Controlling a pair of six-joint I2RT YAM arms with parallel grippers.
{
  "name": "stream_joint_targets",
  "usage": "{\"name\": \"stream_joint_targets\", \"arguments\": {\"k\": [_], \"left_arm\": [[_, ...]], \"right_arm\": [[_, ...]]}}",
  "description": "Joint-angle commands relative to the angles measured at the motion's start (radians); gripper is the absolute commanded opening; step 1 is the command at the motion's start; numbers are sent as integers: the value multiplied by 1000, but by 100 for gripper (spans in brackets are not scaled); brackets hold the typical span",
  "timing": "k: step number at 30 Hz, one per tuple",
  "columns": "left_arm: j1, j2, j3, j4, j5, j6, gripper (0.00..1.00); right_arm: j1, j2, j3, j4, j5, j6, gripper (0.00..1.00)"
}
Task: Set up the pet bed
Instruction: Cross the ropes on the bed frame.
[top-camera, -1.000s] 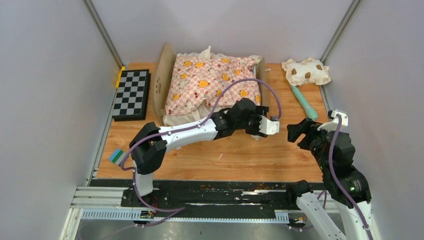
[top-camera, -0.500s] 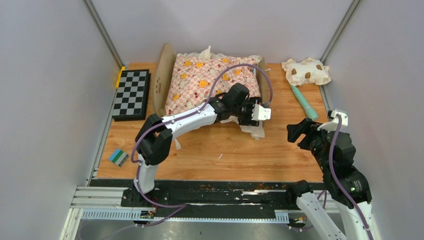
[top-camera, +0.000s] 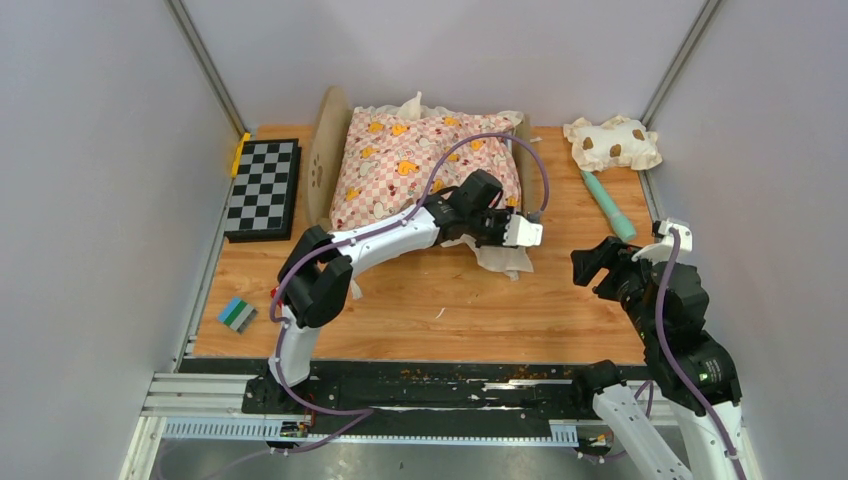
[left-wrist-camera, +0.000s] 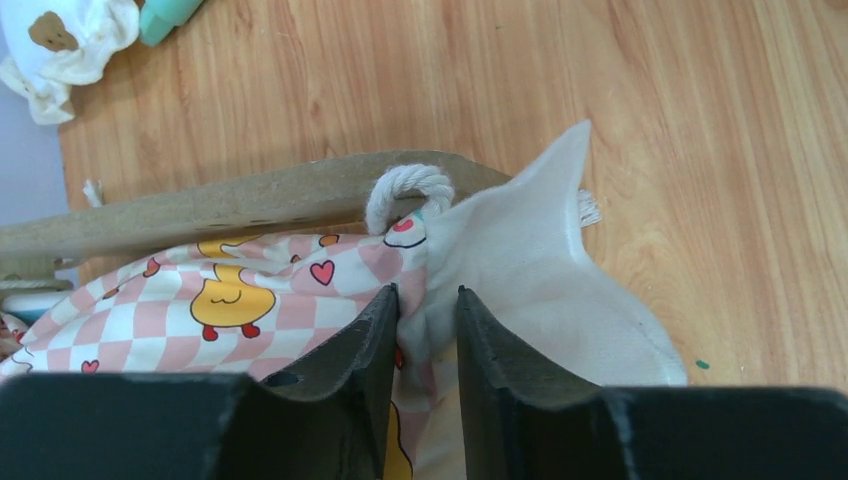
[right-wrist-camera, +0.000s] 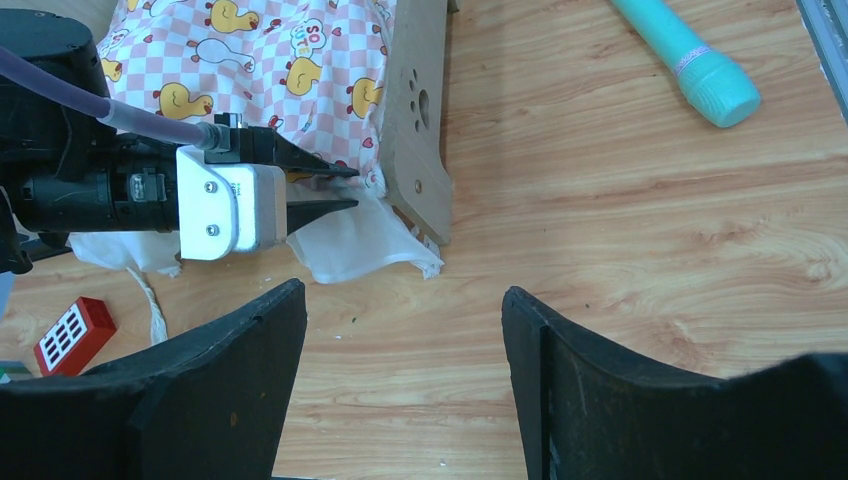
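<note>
The pet bed (top-camera: 325, 150) stands at the back of the table, its wooden end board (right-wrist-camera: 420, 120) showing a paw-print cutout. A pink checkered cushion (top-camera: 400, 165) with yellow ducks lies in it and hides the base. My left gripper (top-camera: 535, 235) reaches the cushion's near right corner. In the left wrist view the left gripper (left-wrist-camera: 428, 292) is closing on the cushion (left-wrist-camera: 250, 295) where pink check meets white ruffle (left-wrist-camera: 540, 270). My right gripper (top-camera: 590, 262) hangs open over bare wood to the right, and the right wrist view shows nothing between the right gripper (right-wrist-camera: 403, 290) fingers.
A cream brown-spotted pillow (top-camera: 612, 142) lies at the back right with a teal cylinder (top-camera: 607, 203) in front of it. A checkerboard (top-camera: 262, 187) sits at the left edge. A green-blue block (top-camera: 238, 314) and a red block (right-wrist-camera: 75, 332) lie near the left arm.
My left gripper lowered near the bed's right end, then began closing on the cushion's corner. The white ruffle shifted slightly. The right arm stayed put.
</note>
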Motion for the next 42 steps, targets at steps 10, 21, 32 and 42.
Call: {"name": "stream_joint_targets", "arguments": {"k": [10, 21, 32, 42], "left_arm": [[18, -10, 52, 26, 84, -76, 0], [102, -57, 8, 119, 205, -233, 0], [209, -134, -40, 122, 308, -254, 0], [300, -96, 17, 89, 498, -326, 0]], "right_arm": [[-4, 6, -12, 27, -27, -9, 72], [-4, 21, -38, 48, -38, -5, 72], [-5, 35, -128, 163, -92, -61, 72], [-4, 104, -158, 291, -140, -110, 72]]}}
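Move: The left hand's half-closed fingers straddle the corner of the pink bed cover where the rope joins it, within about 1 cm of the hand point. The end board's middle is some 3 cm right and 8 cm ahead of the left hand; the cover's white flap hangs about 6 cm back and 1 cm left, 5 cm lower. The teal microphone lies some 18 cm right, 4 cm ahead and 10 cm lower. From the right hand the corner is about 12 cm ahead, 10 cm left, 13 cm down. The left fingers close fully to pinch the gathered cover corner at its rope, then draw it away from the end board and in over the bed, about 6 cm left, 5 cm forward and 5 cm up, the wrist turning some 20 degrees as it goes. Later the right hand, fingers still open and empty, sinks about 4 cm while easing forward and left by some 3 cm each, towards the near corner of the board. ##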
